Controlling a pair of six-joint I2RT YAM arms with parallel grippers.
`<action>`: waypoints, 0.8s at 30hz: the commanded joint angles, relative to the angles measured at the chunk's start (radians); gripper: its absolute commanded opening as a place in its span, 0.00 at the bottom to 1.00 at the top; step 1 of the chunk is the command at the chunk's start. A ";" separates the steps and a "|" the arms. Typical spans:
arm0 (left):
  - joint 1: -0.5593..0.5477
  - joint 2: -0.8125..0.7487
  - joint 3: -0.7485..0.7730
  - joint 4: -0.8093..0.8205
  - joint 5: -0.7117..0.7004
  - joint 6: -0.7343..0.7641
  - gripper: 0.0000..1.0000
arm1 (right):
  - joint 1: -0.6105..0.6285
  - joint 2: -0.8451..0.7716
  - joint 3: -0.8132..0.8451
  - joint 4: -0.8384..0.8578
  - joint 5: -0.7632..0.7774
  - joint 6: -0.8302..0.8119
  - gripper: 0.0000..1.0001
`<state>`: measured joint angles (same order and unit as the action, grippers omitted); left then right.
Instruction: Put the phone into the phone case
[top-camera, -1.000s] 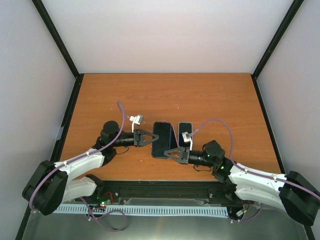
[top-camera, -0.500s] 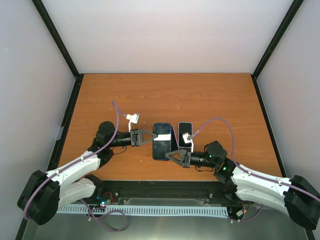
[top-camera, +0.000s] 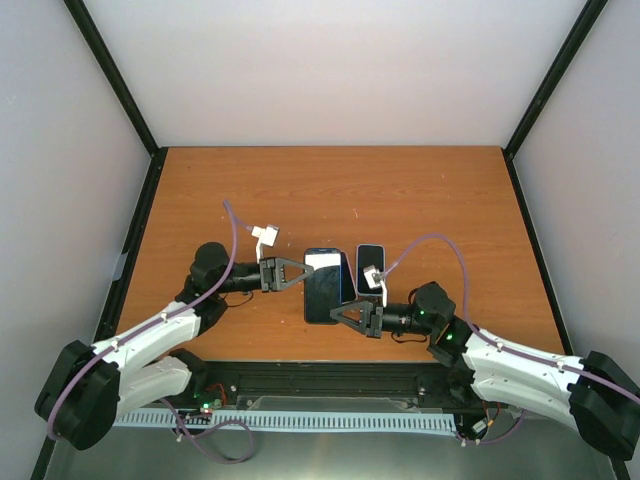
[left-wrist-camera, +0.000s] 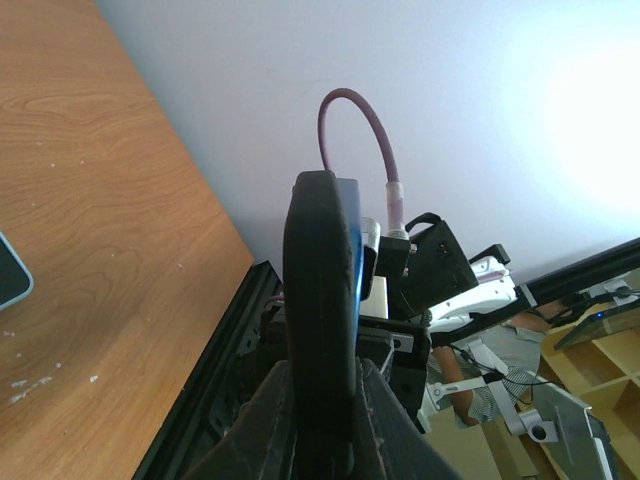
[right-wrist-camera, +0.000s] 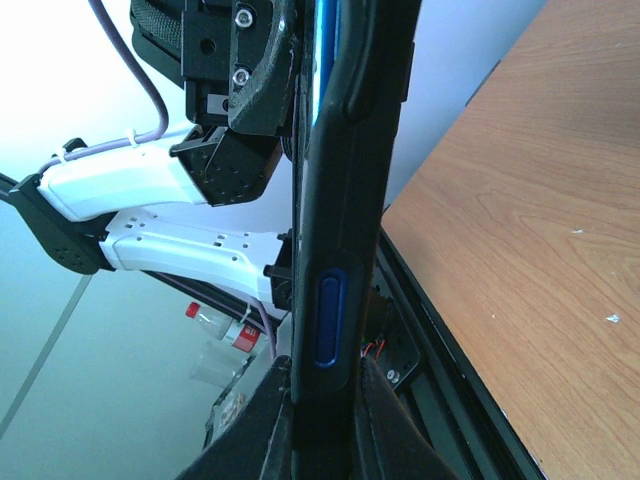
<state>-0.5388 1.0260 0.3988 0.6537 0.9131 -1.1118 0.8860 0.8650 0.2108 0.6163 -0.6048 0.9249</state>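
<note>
The black phone case (top-camera: 322, 290) is held off the table between the two arms, with the blue-edged phone (left-wrist-camera: 349, 245) lying in it. In the left wrist view the case (left-wrist-camera: 315, 270) stands edge-on, and my left gripper (left-wrist-camera: 320, 372) is shut on it. My left gripper (top-camera: 304, 273) grips its left side. In the right wrist view the case (right-wrist-camera: 355, 190) shows a blue side button, with the phone's blue edge (right-wrist-camera: 325, 60) beside it. My right gripper (right-wrist-camera: 325, 385) is shut on it, and my right gripper (top-camera: 338, 312) holds its near corner.
A second dark slab with a light blue rim (top-camera: 370, 268) lies flat on the wooden table (top-camera: 330, 190) just right of the held case; its corner (left-wrist-camera: 10, 285) shows in the left wrist view. Black frame rails border the table.
The left arm has risen a little, its gripper still shut on the case. The right gripper has shifted slightly. The screen now catches a white glare.
</note>
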 joint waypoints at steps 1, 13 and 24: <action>0.000 -0.008 0.014 0.098 0.013 -0.014 0.00 | -0.001 -0.014 0.015 -0.015 -0.010 -0.034 0.04; -0.001 -0.057 0.039 -0.025 0.081 0.097 0.00 | -0.001 -0.144 0.126 -0.294 0.188 -0.021 0.51; -0.001 -0.082 0.049 -0.112 0.161 0.169 0.00 | -0.001 -0.126 0.263 -0.419 0.302 -0.025 0.63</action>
<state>-0.5388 0.9688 0.3992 0.5293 1.0229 -0.9905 0.8860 0.7040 0.4232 0.2394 -0.3393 0.9127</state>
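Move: The phone case with the phone in it hangs between both grippers. Its middle is about 5 cm ahead of, 3 cm left of and 2 cm above the right hand, and 3 cm back, 3 cm right and 2 cm below the left. On the table, about 18 cm beneath the right hand, the pink-cased phone lies some 16 cm ahead and 2 cm right, and the small phone about 18 cm ahead and 11 cm right. The phone case loses its grip on the near right side: the right fingers open wide and let go. That hand then climbs about 6 cm and goes 4 cm forward along the right edge towards its farther part, swinging some 15 degrees clockwise. Meanwhile the left hand keeps its pinch on the left edge and draws the case back 2 to 3 cm, turning slightly clockwise. ##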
